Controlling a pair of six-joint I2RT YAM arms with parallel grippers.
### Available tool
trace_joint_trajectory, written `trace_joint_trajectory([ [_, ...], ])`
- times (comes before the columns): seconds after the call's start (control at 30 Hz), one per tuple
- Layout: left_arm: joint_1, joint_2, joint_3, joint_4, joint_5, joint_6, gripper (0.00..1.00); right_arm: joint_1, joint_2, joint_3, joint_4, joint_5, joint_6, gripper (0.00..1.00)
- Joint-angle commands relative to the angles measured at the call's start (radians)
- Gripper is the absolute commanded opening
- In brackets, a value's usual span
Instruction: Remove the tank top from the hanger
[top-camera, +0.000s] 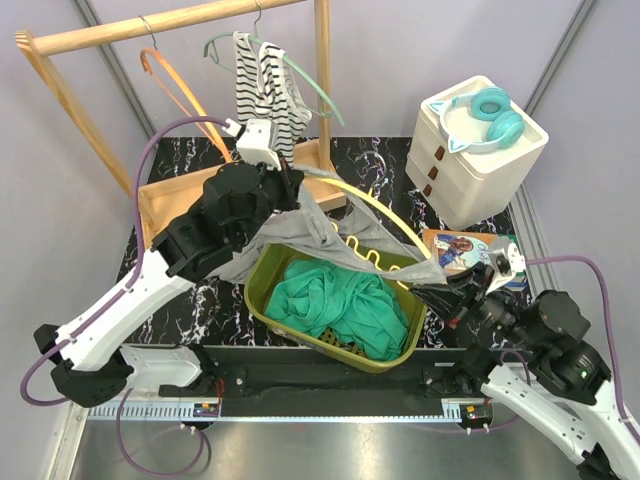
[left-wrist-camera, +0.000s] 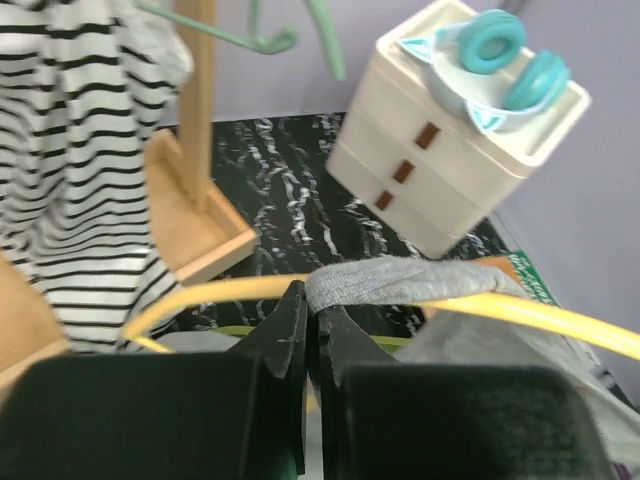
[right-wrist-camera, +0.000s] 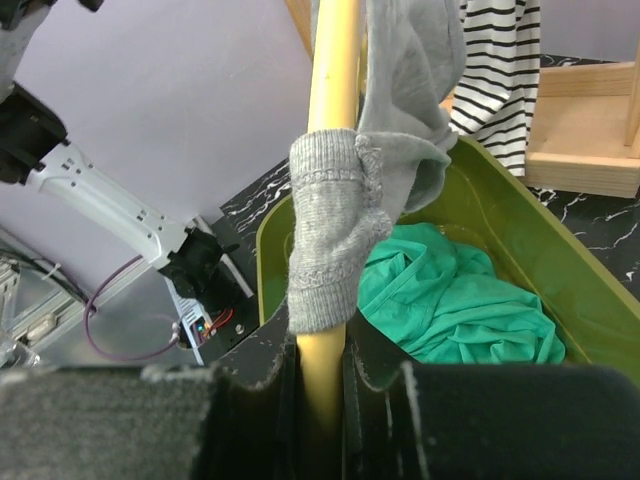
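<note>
The grey tank top (top-camera: 290, 238) hangs on a yellow hanger (top-camera: 385, 213) held level above the basket. My left gripper (top-camera: 293, 187) is at the hanger's left end. In the left wrist view its jaws (left-wrist-camera: 313, 296) are shut on the end of a grey strap (left-wrist-camera: 400, 280) that lies over the yellow bar (left-wrist-camera: 560, 322). My right gripper (top-camera: 442, 290) holds the hanger's right end. In the right wrist view it (right-wrist-camera: 322, 362) is shut on the yellow bar (right-wrist-camera: 335, 70), with the other grey strap (right-wrist-camera: 330, 230) looped round the bar just above the fingers.
An olive basket (top-camera: 262, 290) under the hanger holds a teal-green garment (top-camera: 345, 305). Behind stands a wooden rack (top-camera: 180, 22) with a striped top (top-camera: 265, 85) on a mint hanger and an orange hanger (top-camera: 175, 88). A white drawer unit (top-camera: 470, 160) with headphones stands back right, beside a book (top-camera: 458, 250).
</note>
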Motion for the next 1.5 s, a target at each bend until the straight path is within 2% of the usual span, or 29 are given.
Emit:
trace_joint_trajectory([
  [0.0, 0.018, -0.035, 0.011, -0.057, -0.229, 0.014, 0.00, 0.004, -0.070, 0.050, 0.001, -0.126, -0.060, 0.00],
  [0.2, 0.079, -0.115, -0.047, -0.063, -0.235, 0.008, 0.00, 0.006, -0.117, 0.085, -0.095, -0.186, -0.088, 0.00],
  [0.4, 0.136, -0.184, -0.116, -0.086, -0.223, 0.007, 0.00, 0.006, -0.215, 0.111, -0.089, -0.097, -0.067, 0.00],
  [0.57, 0.147, -0.222, -0.188, -0.091, -0.117, -0.016, 0.00, 0.004, -0.237, 0.072, 0.043, -0.103, -0.025, 0.00],
  [0.77, 0.147, -0.284, -0.247, -0.102, -0.068, -0.039, 0.00, 0.004, -0.197, -0.033, 0.242, -0.085, 0.024, 0.00],
  [0.9, 0.150, -0.311, -0.243, -0.155, -0.076, -0.030, 0.00, 0.004, -0.064, -0.060, 0.396, -0.124, 0.041, 0.00],
  [1.1, 0.151, -0.411, -0.254, -0.282, -0.214, -0.025, 0.00, 0.006, 0.207, -0.096, 0.729, -0.213, 0.091, 0.00],
  [1.23, 0.151, -0.508, -0.286, -0.365, -0.301, -0.059, 0.01, 0.007, 0.406, -0.039, 0.894, -0.286, 0.131, 0.00],
  [1.3, 0.150, -0.569, -0.308, -0.408, -0.321, -0.084, 0.04, 0.006, 0.508, -0.017, 0.967, -0.304, 0.142, 0.00],
  [1.37, 0.151, -0.618, -0.316, -0.453, -0.346, -0.094, 0.14, 0.006, 0.567, 0.012, 1.007, -0.319, 0.153, 0.00],
  [1.4, 0.150, -0.629, -0.316, -0.467, -0.349, -0.105, 0.21, 0.006, 0.617, 0.022, 1.038, -0.324, 0.156, 0.00],
  [1.43, 0.150, -0.650, -0.314, -0.479, -0.344, -0.107, 0.38, 0.006, 0.639, 0.036, 1.055, -0.333, 0.165, 0.00],
  [1.47, 0.151, -0.658, -0.308, -0.502, -0.337, -0.110, 0.50, 0.006, 0.660, 0.042, 1.087, -0.339, 0.171, 0.00],
])
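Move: The left hand holds the grey tank top at the hanger, whose left end sits about 5 cm left and 2 ahead of it; the striped top hangs some 15 cm ahead and 5 left. The right hand grips the hanger's other end; the tank top's middle lies roughly 15 cm left and 8 ahead, 4 lower, with the green bin about 16 left, 2 ahead and 24 below. Left hand drags the tank top about 20 cm left and back; right pulls the hanger back, then left-forward. ##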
